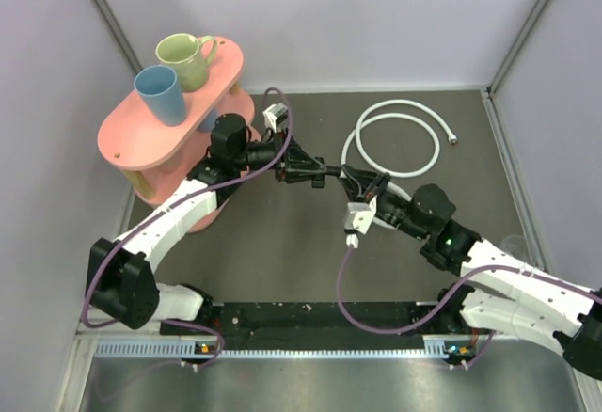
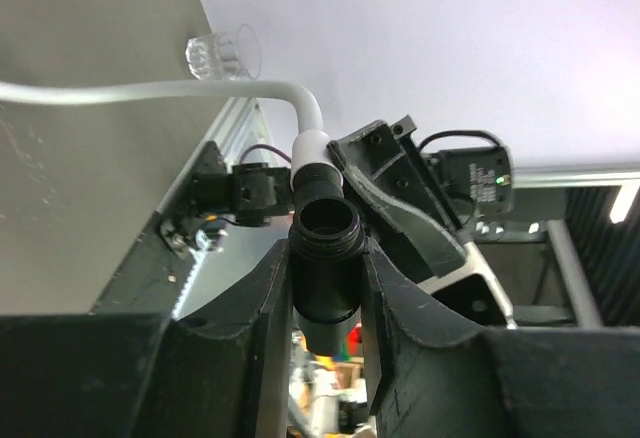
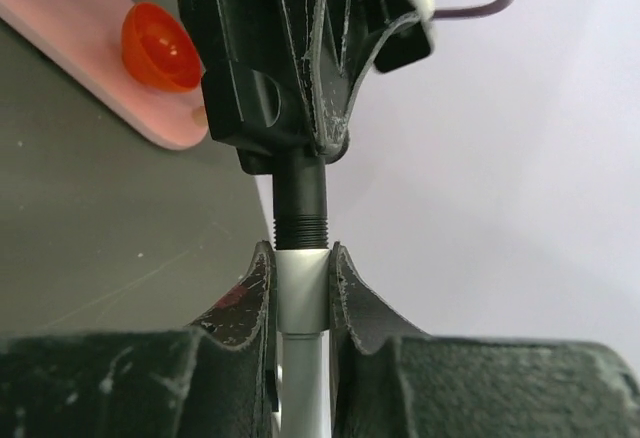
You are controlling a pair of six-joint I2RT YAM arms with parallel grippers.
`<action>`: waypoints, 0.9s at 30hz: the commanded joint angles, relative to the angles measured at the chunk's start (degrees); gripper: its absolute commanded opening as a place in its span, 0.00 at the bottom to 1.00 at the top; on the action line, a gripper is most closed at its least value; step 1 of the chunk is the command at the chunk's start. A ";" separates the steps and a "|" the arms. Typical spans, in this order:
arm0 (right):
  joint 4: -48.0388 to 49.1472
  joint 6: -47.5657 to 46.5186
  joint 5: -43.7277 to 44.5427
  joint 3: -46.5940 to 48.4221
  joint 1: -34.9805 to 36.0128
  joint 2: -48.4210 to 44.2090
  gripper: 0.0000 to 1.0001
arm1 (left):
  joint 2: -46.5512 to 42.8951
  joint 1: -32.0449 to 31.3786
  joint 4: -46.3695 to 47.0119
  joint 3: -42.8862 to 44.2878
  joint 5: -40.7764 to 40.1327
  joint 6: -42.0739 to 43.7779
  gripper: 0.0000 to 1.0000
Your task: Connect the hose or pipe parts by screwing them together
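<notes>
In the top view both arms meet in mid-air over the dark mat. My left gripper point(image 1: 318, 173) is shut on the small black connector point(image 1: 331, 174). In the left wrist view the connector point(image 2: 325, 258) stands upright between my left gripper's point(image 2: 326, 253) jaws, its open threaded mouth facing the camera. My right gripper point(image 3: 302, 270) is shut on the silvery end fitting point(image 3: 302, 293) of the white hose point(image 1: 400, 106). The fitting butts against the connector's threaded end point(image 3: 302, 220). The rest of the hose lies coiled at the back right, its free end fitting point(image 1: 454, 136) on the mat.
A pink two-tier stand point(image 1: 141, 144) at the back left carries a green mug point(image 1: 185, 58) and a blue cup point(image 1: 160, 94). An orange bowl-like piece point(image 3: 160, 46) lies on the pink surface. White walls close in three sides. A clear glass point(image 2: 225, 53) shows by the wall.
</notes>
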 commanded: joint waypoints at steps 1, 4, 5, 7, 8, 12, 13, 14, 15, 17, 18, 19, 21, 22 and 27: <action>-11.81 4.74 -2.12 10.30 0.82 2.14 0.00 | -0.68 -2.36 -2.16 7.10 1.63 23.02 0.00; -22.00 9.66 -5.45 17.77 -0.14 5.56 0.00 | -2.43 -3.78 -3.67 6.41 -0.73 43.00 0.00; -23.79 10.89 -6.86 19.53 -0.67 6.35 0.00 | -3.14 -3.78 -3.33 4.93 -1.44 48.70 0.00; -27.74 13.87 -13.18 23.41 -3.55 8.46 0.00 | -3.58 -3.78 -2.62 3.69 1.01 56.18 0.00; -28.37 15.46 -15.72 24.37 -5.05 8.99 0.00 | -3.84 -3.86 -2.27 3.25 1.80 58.31 0.00; -32.68 21.97 -35.11 30.51 -12.44 13.73 0.00 | -3.85 -4.21 -5.06 2.28 3.91 70.35 0.00; -33.73 23.20 -37.52 31.67 -14.01 14.96 0.00 | -3.85 -4.65 -7.43 2.28 3.74 75.59 0.00; -37.48 23.21 -42.24 34.46 -14.46 16.28 0.00 | -3.85 -4.74 -8.93 2.45 4.87 79.04 0.00; -38.74 23.73 -44.55 35.88 -15.08 17.60 0.00 | -4.11 -4.92 -10.25 2.37 5.84 82.29 0.00; -39.80 27.77 -53.48 37.47 -17.71 20.94 0.00 | -6.12 -5.62 -13.07 1.14 4.89 90.31 0.00; -39.54 29.00 -54.84 37.39 -18.33 21.65 0.00 | -6.91 -5.71 -13.08 0.53 4.19 91.89 0.00; -39.45 30.75 -54.86 37.22 -18.68 21.91 0.00 | -7.62 -5.71 -13.16 -0.26 2.87 93.73 0.00; -39.37 31.38 -52.14 35.90 -18.86 21.57 0.00 | -8.76 -5.71 -14.65 -0.45 1.63 94.45 0.00; -39.10 31.65 -51.09 35.37 -18.86 20.52 0.04 | -9.12 -5.71 -15.01 -0.45 0.85 94.46 0.00; -34.98 33.49 -37.92 29.75 -18.86 14.72 0.52 | -9.21 -5.18 -10.11 -2.81 -2.15 84.37 0.00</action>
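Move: The hose's white end collar, already on the black T-connector's threaded stem, sits between the right fingers, about 7 cm to the left hand's right and level with it. The connector's body, in the left fingers, lies some 6 cm left of the right hand. On the table 30 cm below the left hand, the hose coil is centred about 20 cm ahead and 17 cm right; the pink rack stands some 30 cm left, 10 cm ahead and 20 cm lower. The collar and connector are twisted against each other about their shared left-right line: the left hand keeps its pinch on the connector and rolls its forward side up and back some 80 degrees, while the right, pinching the collar, rolls its top forward about 55. Both hands edge forward, then sink some 3 cm and ease back; at the very end the right fingers open off the collar. ##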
